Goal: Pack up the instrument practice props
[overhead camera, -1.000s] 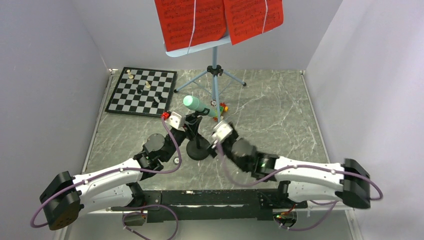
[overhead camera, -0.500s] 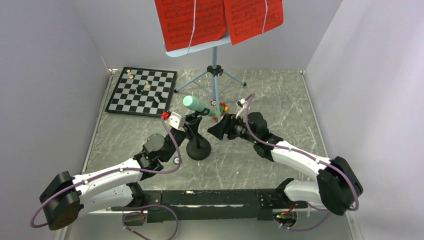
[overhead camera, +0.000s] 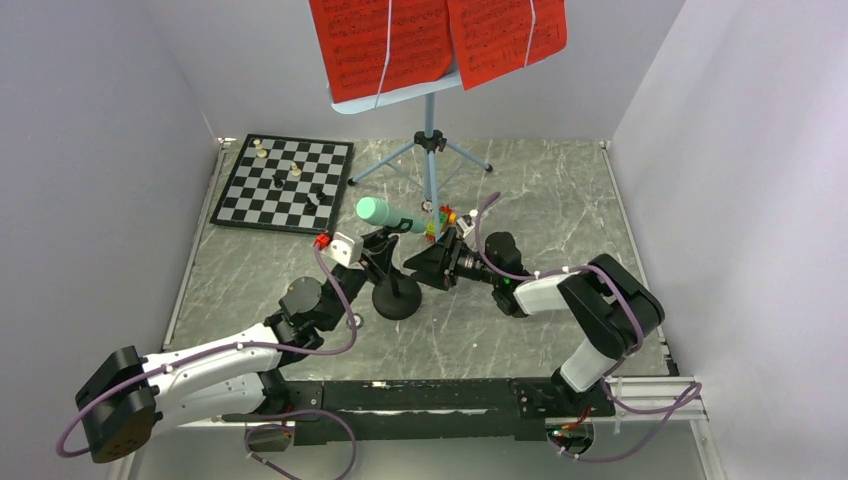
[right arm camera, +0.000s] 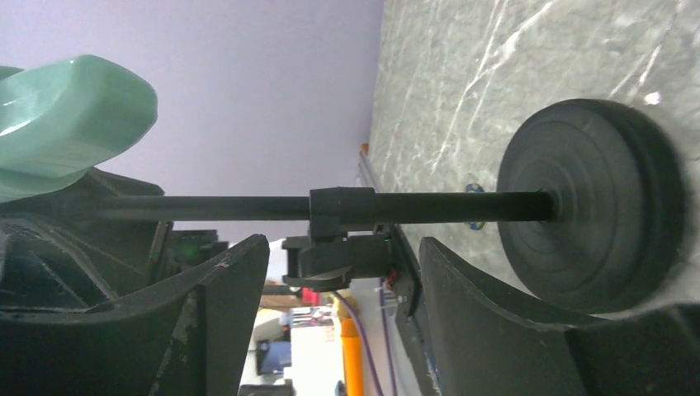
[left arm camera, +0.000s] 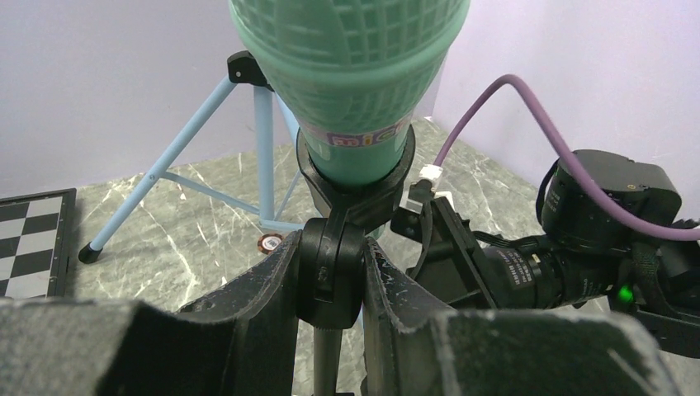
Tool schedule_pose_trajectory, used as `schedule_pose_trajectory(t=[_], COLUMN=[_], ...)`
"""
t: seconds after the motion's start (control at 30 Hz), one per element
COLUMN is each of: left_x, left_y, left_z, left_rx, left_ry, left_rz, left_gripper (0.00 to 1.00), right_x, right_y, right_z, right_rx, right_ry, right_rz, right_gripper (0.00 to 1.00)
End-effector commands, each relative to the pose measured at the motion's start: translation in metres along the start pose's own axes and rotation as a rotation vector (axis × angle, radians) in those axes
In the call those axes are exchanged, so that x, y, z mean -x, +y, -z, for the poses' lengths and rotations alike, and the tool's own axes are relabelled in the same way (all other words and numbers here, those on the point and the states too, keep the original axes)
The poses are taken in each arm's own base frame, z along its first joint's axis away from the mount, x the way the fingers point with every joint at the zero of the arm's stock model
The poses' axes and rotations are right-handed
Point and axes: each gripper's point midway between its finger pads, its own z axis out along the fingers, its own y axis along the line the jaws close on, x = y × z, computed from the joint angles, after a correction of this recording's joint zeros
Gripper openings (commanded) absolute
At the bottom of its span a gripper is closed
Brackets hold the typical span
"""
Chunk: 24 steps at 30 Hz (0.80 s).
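The mint-green toy microphone (overhead camera: 377, 212) (left arm camera: 347, 74) sits in the clip of the small black mic stand (overhead camera: 396, 298), whose round base rests on the marble table. My left gripper (overhead camera: 374, 256) (left arm camera: 330, 276) is shut on the stand's black swivel joint just under the microphone. Turned sideways, my right gripper (overhead camera: 418, 268) (right arm camera: 342, 247) is open right beside the stand's pole (right arm camera: 248, 207), not touching it; the base (right arm camera: 590, 206) is to the right. Red sheet-music pages (overhead camera: 385, 45) lie on the light blue music stand (overhead camera: 430, 150) at the back.
A black-and-white chessboard (overhead camera: 285, 182) with pieces lies at the back left. A small multicoloured block toy (overhead camera: 441, 217) sits by the music stand's tripod legs (left arm camera: 165, 161), just behind my right wrist. Grey walls enclose the table on three sides.
My right arm swung forward and in, turned its wrist sideways and brought its open jaws, now slightly narrower, up to the stand's pole. The microphone and the left gripper shifted slightly left.
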Motion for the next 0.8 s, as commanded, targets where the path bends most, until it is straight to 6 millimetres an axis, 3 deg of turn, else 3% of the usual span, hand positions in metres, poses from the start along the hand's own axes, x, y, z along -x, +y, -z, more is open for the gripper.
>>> schedule_pose_trajectory(t=[0.0,0.17,0.63,0.77], left_x=[-0.025,-0.026,-0.028,-0.028], left_y=[0.008,0.007,0.008,0.009], left_z=[0.008,0.006,0.008,0.009], left_rx=[0.034,0.03,0.04,0.046], left_ry=[0.069,0.073,0.079,0.078], left_rz=[-0.041,-0.053,-0.062,-0.065], left_gripper=[0.0,0.0,0.0,0.0], right_x=[-0.003,-0.008,-0.014,-0.017], right_y=[0.04,0.048,0.042,0.046], right_z=[0.002,-0.005,-0.015,-0.017], right_rx=[0.185,0.215,0.202,0.209], right_ry=[0.038,0.083,0.12,0.147], right_rz=[-0.015,-0.012,-0.029,-0.012], right_gripper=[0.7,0.65,0.47,0.47])
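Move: The clamp knob on the microphone stand's pole is about 4 cm to the left of my right hand, 1 cm ahead and roughly level with it. From the same hand, the stand's round base is 2 cm ahead, 4 cm left and some 12 cm below; the microphone is about 6 cm ahead, 4 cm left and 15 cm above. My left hand already pinches the stand's top joint, with the knob some 12 cm below it and 2 cm back. I ease my right hand about 2 cm left towards the clamp knob, drawing back about 1 cm as I go. It rises about 2 cm, then settles 1 cm lower, turning roughly 10 degrees while the fingers close from wide to about half open, one above and one below the knob. My left hand keeps its pinch and holds the stand still. ##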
